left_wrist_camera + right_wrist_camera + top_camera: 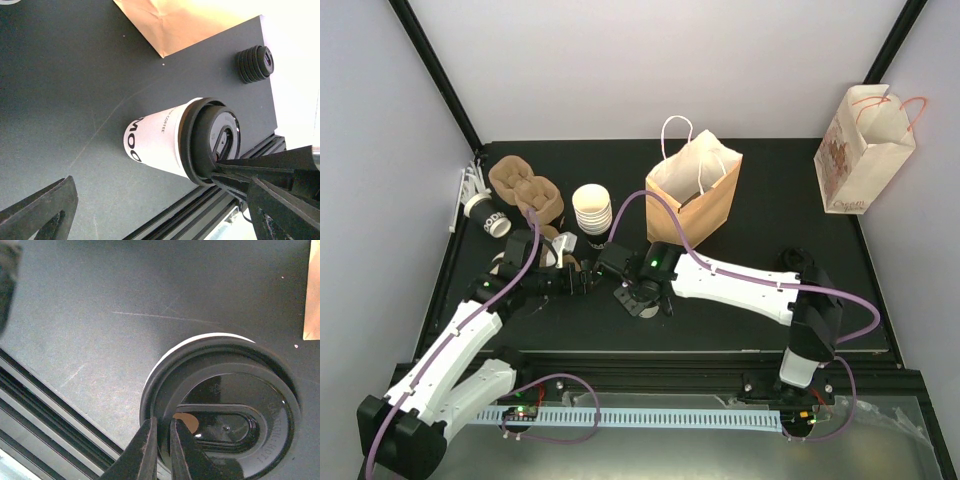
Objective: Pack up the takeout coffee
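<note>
A takeout coffee cup (160,140), white with dark print and a black lid (225,405), stands on the black table near the front edge. My right gripper (162,422) comes down on it from above and is shut on the lid's rim, one finger outside and one inside. In the top view the right gripper (638,292) hides most of this cup (645,308). My left gripper (160,215) stands wide open just left of the cup without touching it, and the top view shows the left gripper (582,282) beside the right one. A second lidded cup (488,215) lies on its side at the back left.
An open brown paper bag (695,195) stands behind the cup. Brown pulp carriers (525,190) and a stack of white cups (592,210) sit at the back left. A stack of black lids (255,63) rests further right. A white printed bag (865,150) stands at the back right corner of the table.
</note>
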Tool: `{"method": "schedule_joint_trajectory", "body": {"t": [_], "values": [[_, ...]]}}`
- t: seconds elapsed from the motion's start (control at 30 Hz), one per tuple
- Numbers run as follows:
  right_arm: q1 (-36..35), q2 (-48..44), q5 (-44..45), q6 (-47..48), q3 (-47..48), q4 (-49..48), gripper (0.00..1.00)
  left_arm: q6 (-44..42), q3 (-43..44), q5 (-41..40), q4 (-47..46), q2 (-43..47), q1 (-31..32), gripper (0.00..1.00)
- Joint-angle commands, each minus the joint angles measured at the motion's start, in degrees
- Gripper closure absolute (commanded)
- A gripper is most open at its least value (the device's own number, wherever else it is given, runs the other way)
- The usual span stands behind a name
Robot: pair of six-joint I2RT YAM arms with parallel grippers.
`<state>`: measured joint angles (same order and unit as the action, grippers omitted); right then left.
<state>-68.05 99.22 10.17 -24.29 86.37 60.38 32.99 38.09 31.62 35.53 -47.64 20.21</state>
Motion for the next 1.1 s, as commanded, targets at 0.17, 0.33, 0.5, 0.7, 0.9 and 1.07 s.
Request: {"method": "schedule_joint_trajectory", "body": {"t": [0.17,0.33,0.5,0.7,0.9,1.07], "values": [[-0.38,1.37,1.11,1.05,1.6,-0.68,0.88,-1.08,-0.07,1.72,-0.24,-0.26,-0.43,0.05],[-0.37,1.92,2.0,1.24,1.95,-0.44,0.86,-1.24,-0.05,1.75,-0.24,-0.35,-0.43,0.05],[-0.32,1.45,3.55,0.7,2.28,0.16,0.66,-1.26,-0.03,2.1,-0.34,-0.61,-0.48,0.05],[-0.28,-2.0,4.16,0.87,3.61,0.63,0.49,-1.35,-0.03,2.16,-0.32,-0.69,-0.44,0.05],[-0.27,-4.82,7.05,-0.17,4.39,2.39,0.45,-1.26,-0.69,4.16,-1.38,-0.8,-0.43,0.05],[0.38,-10.95,8.81,-1.64,-1.28,-3.2,0.43,0.66,-4.17,8.3,-6.13,0.04,-0.34,0.05]]}}
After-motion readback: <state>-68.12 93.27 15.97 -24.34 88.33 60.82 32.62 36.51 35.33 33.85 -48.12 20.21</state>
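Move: The right fingers still pinch the near-left edge of the black lid on the cup; the lid's middle is about 3 cm ahead and 1 cm to the right, roughly 1 cm below, and the cup's middle lies some 6 cm below the hand. The paper bag stands about 18 cm ahead and 11 cm right, the cup stack about 17 cm ahead and 10 cm left. From the left hand the lid is about 12 cm right, level fore-and-aft, 3 cm below. Lower the right gripper barely 1 cm more, still holding the lid by its rim, to bring it down onto the cup. Then open the fingers to about half, let the rim go, and lift straight up off the lid by some 6 cm, drifting slightly forward as the fingertips tip a little outward. ##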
